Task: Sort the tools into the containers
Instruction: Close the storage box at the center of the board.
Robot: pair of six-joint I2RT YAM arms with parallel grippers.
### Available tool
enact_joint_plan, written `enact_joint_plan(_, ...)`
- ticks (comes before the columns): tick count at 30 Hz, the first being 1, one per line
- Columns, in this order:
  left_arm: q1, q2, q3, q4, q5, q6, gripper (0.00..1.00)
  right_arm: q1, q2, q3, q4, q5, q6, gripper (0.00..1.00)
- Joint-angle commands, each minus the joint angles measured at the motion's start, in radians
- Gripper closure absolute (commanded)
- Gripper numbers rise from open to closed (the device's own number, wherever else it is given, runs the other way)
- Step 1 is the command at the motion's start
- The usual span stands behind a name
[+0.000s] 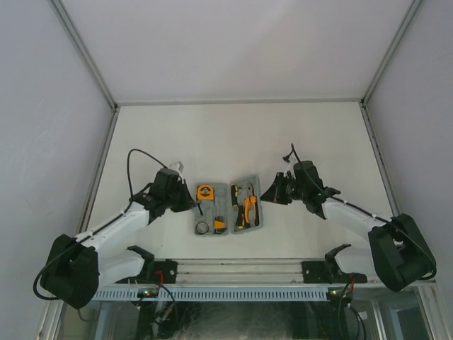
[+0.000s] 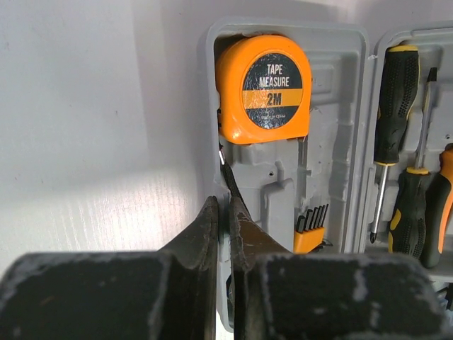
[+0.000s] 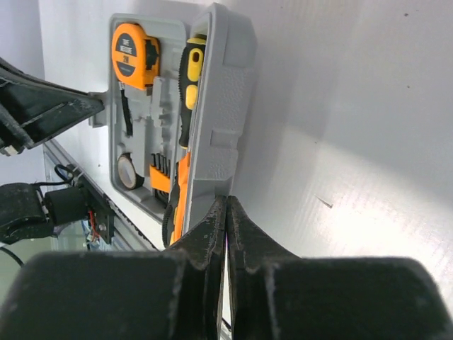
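Observation:
The grey tool case [image 1: 225, 207] lies open between the arms. Its left half holds the orange tape measure [image 2: 263, 88], the orange hex-key set [image 2: 310, 230] and a black ring [image 1: 202, 227]. In the right half sit two black-and-yellow screwdrivers [image 2: 396, 92] and orange-handled pliers [image 1: 249, 209]. My left gripper [image 2: 223, 205] is shut on the case's left wall, and grey plastic shows between its fingers. My right gripper [image 3: 226, 202] is shut on the outer wall of the right half [image 3: 219, 99], which stands tilted up in that view.
The white table [image 1: 233, 138] has walls at the back and both sides. A metal rail [image 1: 233, 269] with the arm bases runs along the near edge, in front of the case.

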Motion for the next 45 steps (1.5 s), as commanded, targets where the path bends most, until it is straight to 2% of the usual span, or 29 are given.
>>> enact_joint_plan(1,-0.021,0.003,0.057,0.071,0.076,-0.015,1.0,0.032,-0.023,0.027,0.115,-0.074,0.017,1.0)
enact_joint_plan(10,-0.053,-0.017,0.079,0.064,0.094,-0.031,1.0,0.074,0.04,0.028,0.221,-0.054,0.096,1.0)
enact_joint_plan(31,-0.092,-0.025,0.186,0.031,0.111,-0.053,1.0,0.159,0.054,0.072,0.197,0.009,0.098,1.0)
enact_joint_plan(45,-0.113,0.007,0.181,0.055,0.111,-0.057,1.0,0.222,0.193,0.239,0.191,0.013,0.089,1.0)
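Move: The left fingers already hold the tab on the outer edge of the storage box's tool-filled left half, whose middle is some 6 cm to their right and 1 cm back; the right half's middle is about 17 cm to their right, 1 cm ahead. The tape measure sits about 3 cm right and 4 cm ahead of that hand. The shut right fingers are at the right half's raised outer side, its middle roughly 5 cm left, 2 cm back and 3 cm below; the pliers are 4 cm left, 4 cm back. Keeping its pinch on the tab, the left hand first settles slightly, then lifts about 8 cm and swings some 6 cm right towards the right half, tilting about 15 degrees as it brings the left half up. Meanwhile the right hand, fingers still shut, pushes the right half over from outside, travelling about 8 cm left and 4 cm up, with its fingertips against the outer face at the end. ##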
